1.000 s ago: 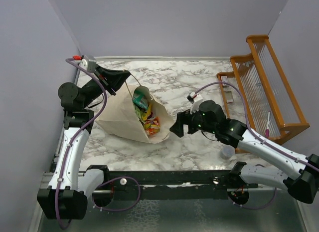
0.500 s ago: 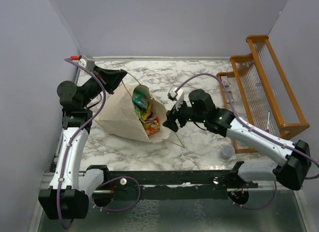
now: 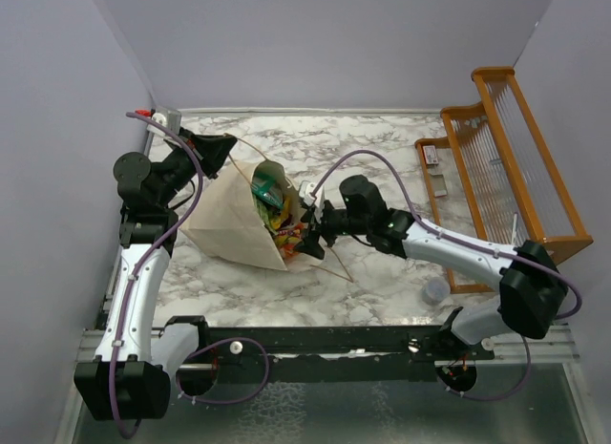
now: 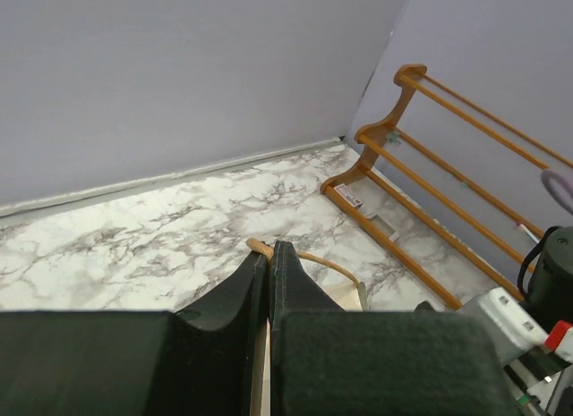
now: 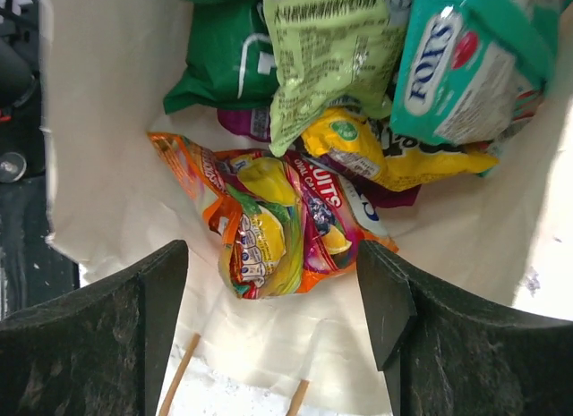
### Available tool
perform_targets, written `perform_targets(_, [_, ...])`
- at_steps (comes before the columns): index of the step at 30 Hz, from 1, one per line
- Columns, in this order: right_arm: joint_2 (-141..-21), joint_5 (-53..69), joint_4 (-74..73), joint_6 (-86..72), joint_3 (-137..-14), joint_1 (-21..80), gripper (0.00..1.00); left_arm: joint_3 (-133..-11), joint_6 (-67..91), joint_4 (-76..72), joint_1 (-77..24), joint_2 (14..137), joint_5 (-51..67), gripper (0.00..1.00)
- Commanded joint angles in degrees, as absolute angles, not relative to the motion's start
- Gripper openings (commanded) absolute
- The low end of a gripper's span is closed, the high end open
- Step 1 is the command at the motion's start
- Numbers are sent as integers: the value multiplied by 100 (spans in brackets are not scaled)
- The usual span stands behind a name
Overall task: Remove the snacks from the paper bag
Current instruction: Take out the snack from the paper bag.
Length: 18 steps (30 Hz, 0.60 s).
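The cream paper bag [image 3: 229, 220] lies on its side on the marble table, mouth facing right. My left gripper [image 3: 225, 148] is shut on its tan loop handle [image 4: 315, 258] at the bag's far edge. Several snacks fill the bag: an orange fruit candy pack [image 5: 277, 224] nearest the mouth, a yellow packet [image 5: 394, 157], a light green packet [image 5: 327, 58], a dark green bag [image 5: 224, 63] and a teal packet [image 5: 466, 63]. My right gripper [image 3: 307, 236] is open at the bag's mouth, its fingers [image 5: 387, 300] wide on either side of the orange pack, not touching it.
A wooden rack [image 3: 511, 162] stands at the right edge of the table. A small grey cap [image 3: 435, 290] lies near the front right. The bag's lower handle [image 3: 334, 263] lies on the marble under my right gripper.
My right arm has swung left from mid-table until its open gripper reached the bag's mouth. My left gripper has kept hold of the handle.
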<state>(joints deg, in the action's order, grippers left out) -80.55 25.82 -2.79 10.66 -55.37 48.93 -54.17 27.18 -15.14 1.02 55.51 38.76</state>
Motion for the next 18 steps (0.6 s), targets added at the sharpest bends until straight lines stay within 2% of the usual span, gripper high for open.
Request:
perform_targets(1, [-8556, 2740, 63, 1067, -5559, 4948, 77, -5353, 2527, -1390, 149, 5499, 3384, 0])
perform_targets(5, [-8745, 2617, 315, 796, -5428, 4950, 76, -5358, 2583, -1382, 195, 5546, 3379, 0])
perform_targets(7, [-8876, 2507, 260, 704, -5501, 4954, 72, -5328, 2625, -1423, 206, 5567, 3375, 0])
perform_targets(9, [-8916, 2382, 146, 596, -5655, 4956, 58, -5328, 2664, -1425, 222, 5591, 3371, 0])
perform_targets(12, [-8737, 2325, 295, 364, -5726, 4953, 29, -5306, 2668, -1424, 237, 5574, 3322, 0])
perform_targets(14, [-8580, 2381, 425, 212, -5728, 4952, 20, -5289, 2621, -1422, 231, 5533, 3267, 0])
perform_targets(16, [-8431, 2334, 445, 102, -5760, 4952, 5, -5259, 2568, -1399, 237, 5479, 3178, 0])
perform_targets(18, [-8234, 2076, 512, -94, -5739, 4951, 1, -5252, 2527, -1399, 237, 5432, 3147, 0])
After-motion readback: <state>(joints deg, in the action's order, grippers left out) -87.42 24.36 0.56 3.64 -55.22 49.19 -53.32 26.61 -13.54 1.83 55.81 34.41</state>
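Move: From the right hand, the snack to take, the orange fruit pack inside the paper bag, lies about 6 cm below, 3 cm to the left and roughly level fore and aft. Near it, from that hand and at a similar depth, the yellow pack is about 5 cm ahead and 6 cm left, the light-green pack 4 cm ahead and 11 cm left. From the left hand, which holds a bag handle, the orange pack is some 11 cm back, 10 cm right and 27 cm lower. Sink the open right gripper about 5 cm almost straight down into the bag mouth onto the orange fruit pack, edging a centimetre left, then shut the fingers on a ridge of its wrapper and start back up by about 1 cm. Keep the left gripper closed on the handle, easing it some 2 cm forward, left and down. ##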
